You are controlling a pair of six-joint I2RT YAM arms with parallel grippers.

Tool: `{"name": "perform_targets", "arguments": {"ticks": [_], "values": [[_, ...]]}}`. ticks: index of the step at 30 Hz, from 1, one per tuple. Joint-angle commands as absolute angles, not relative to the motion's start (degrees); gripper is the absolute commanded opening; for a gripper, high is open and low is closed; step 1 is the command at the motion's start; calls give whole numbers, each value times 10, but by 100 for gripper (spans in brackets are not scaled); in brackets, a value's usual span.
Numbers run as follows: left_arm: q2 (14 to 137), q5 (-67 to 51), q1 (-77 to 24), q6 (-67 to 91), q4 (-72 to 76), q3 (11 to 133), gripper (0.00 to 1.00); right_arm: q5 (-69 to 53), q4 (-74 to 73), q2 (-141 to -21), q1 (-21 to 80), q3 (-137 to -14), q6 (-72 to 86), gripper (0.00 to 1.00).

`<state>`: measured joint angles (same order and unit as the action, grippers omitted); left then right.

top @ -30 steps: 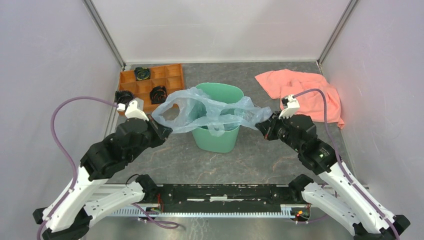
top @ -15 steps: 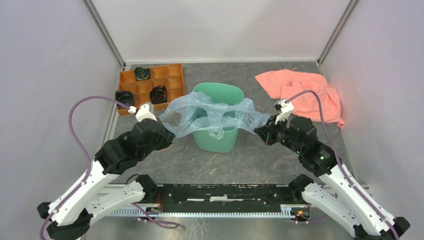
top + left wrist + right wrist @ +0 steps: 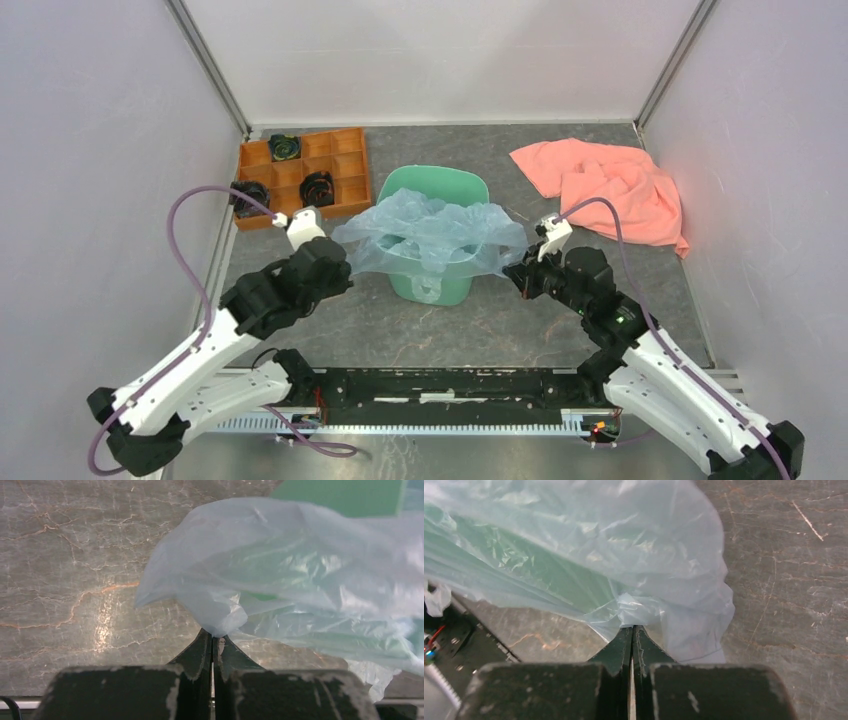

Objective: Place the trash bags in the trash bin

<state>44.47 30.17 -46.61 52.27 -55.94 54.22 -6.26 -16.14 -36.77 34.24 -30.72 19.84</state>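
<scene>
The pale blue-grey trash bag [image 3: 430, 232] is spread over the mouth of the mint-green trash bin [image 3: 432, 288] and drapes down its near side. My left gripper [image 3: 343, 262] is shut on the bag's left edge [image 3: 220, 615], well above the table beside the bin. On the other side my right gripper [image 3: 512, 271] is shut on the bag's right edge [image 3: 634, 610]. Both wrist views show the film bunched right at the closed fingertips [image 3: 213, 639] [image 3: 632, 629], with green bin wall [image 3: 345, 497] showing behind and through the plastic [image 3: 544, 580].
An orange compartment tray [image 3: 340, 150] with dark round parts sits at the back left. A salmon-pink cloth [image 3: 610, 185] lies at the back right. Grey marbled tabletop [image 3: 480, 330] surrounds the bin; enclosure walls stand on both sides.
Both grippers have come down and toward the near side with the bag's edges. The bag, earlier stretched high across the bin, now covers the bin's mouth.
</scene>
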Motion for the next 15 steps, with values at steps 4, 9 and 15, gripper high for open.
{"name": "perform_targets", "arguments": {"ticks": [4,9,15], "values": [[479,362,-463,484,-514,549,7,32,23,-432,341,-310,163,17],[480,342,-463,458,-539,583,39,68,-88,-496,341,-407,119,32],[388,315,-463,456,-672,598,80,45,-286,-428,341,-429,114,69]]}}
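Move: The green bin's middle lies about 11 cm ahead of the left hand, 16 cm to its right and 10 cm below; from the right hand it is some 11 cm ahead, 15 cm left and 7 cm lower. The held trash bag spans its mouth. The wooden tray lies roughly 26 cm ahead of the left hand, 14 cm left and 18 cm down; the pink cloth about 22 cm ahead of the right hand, 28 cm right and 16 cm down. The bag's two near corners, still pinched at first, are let go as both grippers open well past half. The right hand carries forward about 5 cm alongside the bin, dipping slightly before it rises some 4–5 cm, its wrist turning a little clockwise; the left nudges forward and down barely 1.5 cm, then lifts and eases back. ##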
